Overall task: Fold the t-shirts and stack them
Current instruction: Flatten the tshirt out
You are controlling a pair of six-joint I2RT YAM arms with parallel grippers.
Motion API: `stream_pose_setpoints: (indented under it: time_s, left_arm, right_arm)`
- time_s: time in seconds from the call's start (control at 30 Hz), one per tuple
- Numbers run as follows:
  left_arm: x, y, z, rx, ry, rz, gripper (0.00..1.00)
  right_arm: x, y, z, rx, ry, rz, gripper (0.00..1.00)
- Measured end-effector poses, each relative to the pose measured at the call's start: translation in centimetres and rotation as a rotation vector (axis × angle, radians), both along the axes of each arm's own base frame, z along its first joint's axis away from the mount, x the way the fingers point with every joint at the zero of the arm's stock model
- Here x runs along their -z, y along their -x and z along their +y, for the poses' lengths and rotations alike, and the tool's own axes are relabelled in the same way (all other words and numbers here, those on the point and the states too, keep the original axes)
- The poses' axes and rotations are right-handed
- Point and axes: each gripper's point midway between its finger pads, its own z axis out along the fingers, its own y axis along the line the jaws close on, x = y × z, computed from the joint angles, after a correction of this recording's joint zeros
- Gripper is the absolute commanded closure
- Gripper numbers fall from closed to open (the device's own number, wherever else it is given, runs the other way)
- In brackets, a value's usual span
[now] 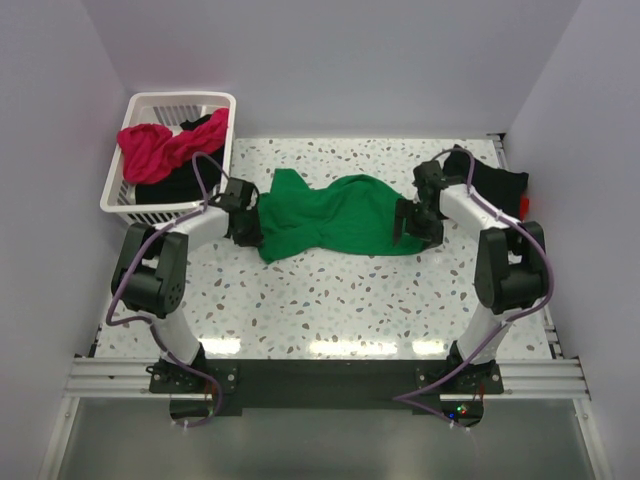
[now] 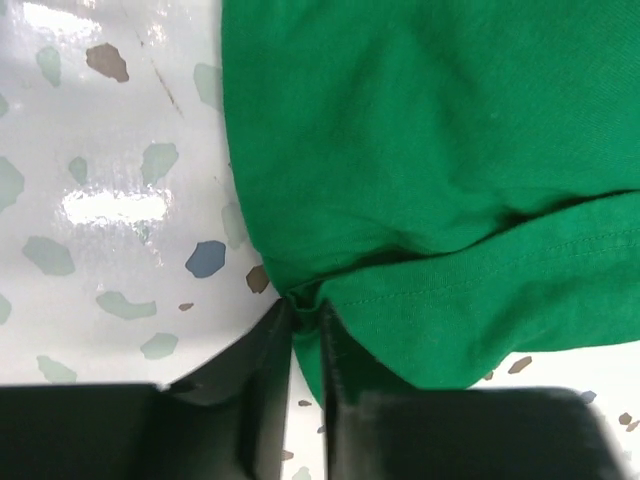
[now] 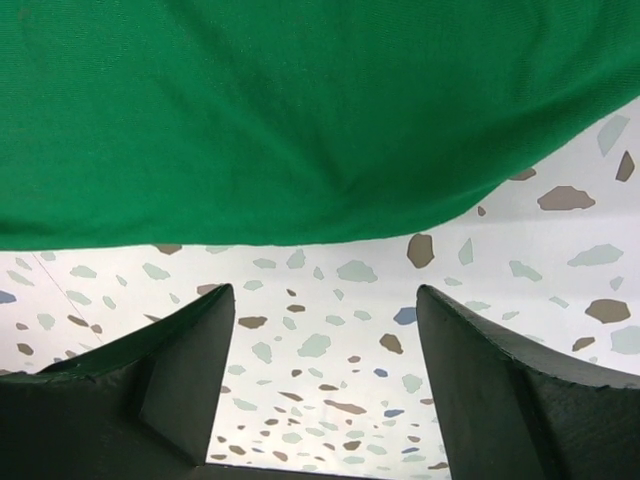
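Observation:
A bright green t-shirt [image 1: 335, 215] lies crumpled across the middle of the table. My left gripper [image 1: 252, 228] is at its left end. In the left wrist view its jaws [image 2: 305, 312] are nearly together, pinching a fold at the hem of the green cloth [image 2: 430, 150]. My right gripper [image 1: 408, 222] is at the shirt's right end. In the right wrist view it [image 3: 325, 300] stands open just short of the green edge [image 3: 300, 110], with only bare table between its fingers.
A white slatted basket [image 1: 170, 100] at the back left holds a magenta-pink shirt [image 1: 155, 148] over a black one [image 1: 175, 188]. Another black shirt [image 1: 495, 185] lies at the back right, with a bit of red [image 1: 525, 207] beside it.

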Motion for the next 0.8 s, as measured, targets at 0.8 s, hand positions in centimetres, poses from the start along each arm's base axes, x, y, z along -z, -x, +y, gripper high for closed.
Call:
stream_pose_setpoints:
  time_s: [0.8]
  left_arm:
    - [-8.4,-0.7,1.8,-0.062,-0.041,-0.2,1.0]
  right_arm:
    - [1.4,0.9,-7.7,0.254,-0.052,0.017,0.25]
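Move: The green t-shirt's near-left edge lies right between the left hand's fingertips, at most 1 cm below the hand point. From there a sleeve spreads about 13 cm ahead and 7 cm to the right, and the basket stands some 17 cm ahead and 19 cm left. The shirt's near-right corner is about 5 cm right, 2 cm ahead and 4 cm below the open right hand. The black shirts lie roughly 12 cm ahead and 15 cm right of that hand. The green t-shirt's near-left edge is pinched as the left fingers shut on it, then lifted about 8 cm, with a slight drift to the left and the fingertips tilting some 10 degrees outward. The empty right hand stays open, sweeps about 8 cm right to beyond the near-right corner, turns some 15 degrees clockwise, and sinks a couple of centimetres late on. ##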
